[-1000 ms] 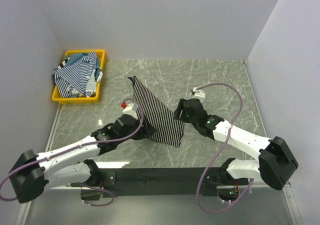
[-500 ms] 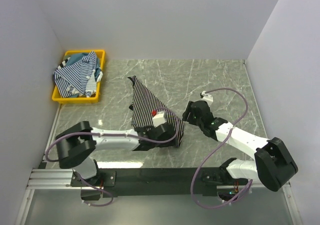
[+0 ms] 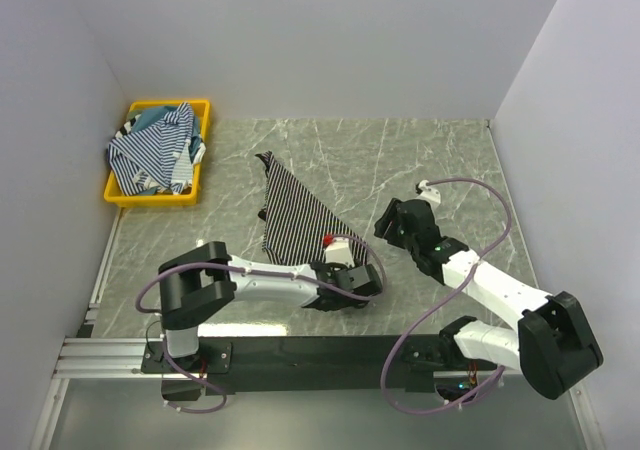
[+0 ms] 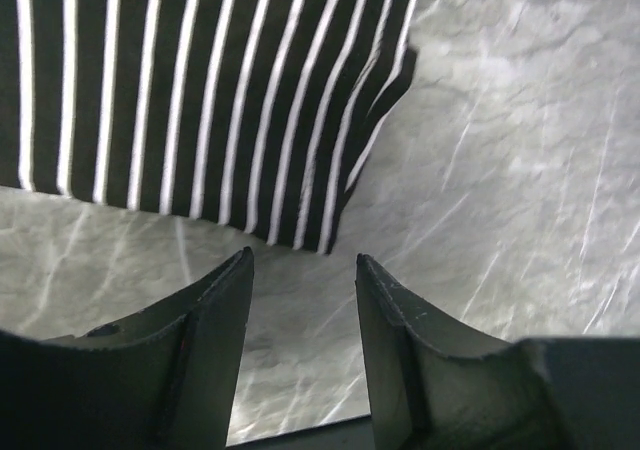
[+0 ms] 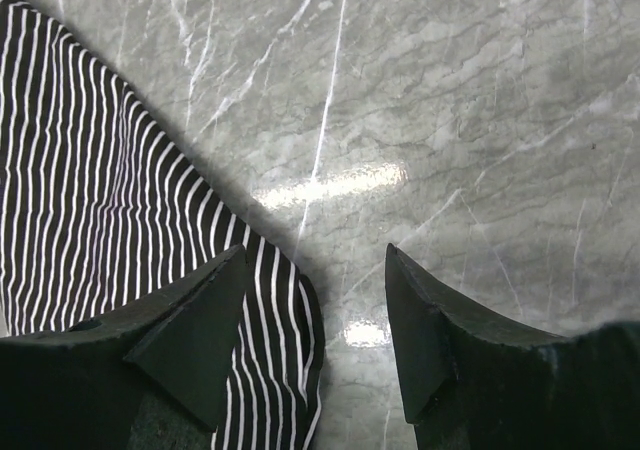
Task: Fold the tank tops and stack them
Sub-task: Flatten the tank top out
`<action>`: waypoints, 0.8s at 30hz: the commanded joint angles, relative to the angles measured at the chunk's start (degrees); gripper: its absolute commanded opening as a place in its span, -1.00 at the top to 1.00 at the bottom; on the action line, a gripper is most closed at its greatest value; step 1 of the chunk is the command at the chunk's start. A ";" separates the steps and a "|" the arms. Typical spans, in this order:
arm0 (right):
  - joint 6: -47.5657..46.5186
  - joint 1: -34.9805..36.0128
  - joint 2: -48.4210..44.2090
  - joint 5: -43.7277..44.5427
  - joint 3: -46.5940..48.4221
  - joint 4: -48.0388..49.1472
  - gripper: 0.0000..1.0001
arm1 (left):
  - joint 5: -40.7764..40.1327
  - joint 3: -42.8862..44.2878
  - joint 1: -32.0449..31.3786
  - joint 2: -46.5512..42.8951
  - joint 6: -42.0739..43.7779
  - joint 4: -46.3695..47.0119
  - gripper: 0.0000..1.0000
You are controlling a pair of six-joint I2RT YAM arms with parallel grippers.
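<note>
A black tank top with thin white stripes [image 3: 293, 218] lies spread on the marble table. My left gripper [image 3: 352, 282] reaches across to the top's near right corner. In the left wrist view the left gripper [image 4: 300, 260] is open over bare marble, just short of the striped hem corner [image 4: 330, 235]. My right gripper [image 3: 384, 228] is at the top's right edge. It is open [image 5: 315, 255], with both fingers over marble. More tank tops, blue-and-white striped [image 3: 150, 150] and a teal one [image 3: 150, 116], lie heaped in a bin.
The yellow plastic bin [image 3: 200, 145] stands at the far left, by the left wall. White walls close the table in at the back and both sides. The left arm [image 3: 260, 282] lies along the near edge of the black top, hiding its hem.
The left arm has swung right along the top's near edge to its right corner, and its jaws have narrowed. The right gripper has drawn back slightly to the right.
</note>
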 commanded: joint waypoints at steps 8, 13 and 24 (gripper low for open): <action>0.07 -0.94 -2.59 -0.37 -0.88 2.31 -0.28 | -8.30 9.16 -0.25 6.32 -7.46 -13.43 0.00; -0.02 -1.20 -2.94 -0.64 -0.97 2.31 -0.28 | -8.22 9.33 -0.25 9.03 -8.34 -14.06 0.05; -0.28 -1.82 -3.56 -1.34 -1.05 2.31 -0.27 | -9.53 5.48 2.20 7.65 -8.08 -12.04 0.97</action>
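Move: The tank top's near right corner lies just past the left hand's half-open fingertips, about 3 cm ahead, straight in line and 1 cm lower. The tank top's middle is some 15 cm ahead and 15 cm left, its near left corner about 9 cm ahead and 22 cm left, and its far strap end roughly 30 cm ahead and 22 cm left, all 2 cm lower. From the right hand, the near right corner is about 11 cm back, 4 cm left and 8 cm below. The left hand eases some 3 cm forward, low over the table and sinking slightly, to bring its open fingers over the hem at the tank top's near right corner, while the wrist turns about 10 degrees, mostly counter-clockwise. The fingers stay about half open for most of the reach, then close nearly shut while the hand is still creeping forward, pinching the corner's hem between their tips. ##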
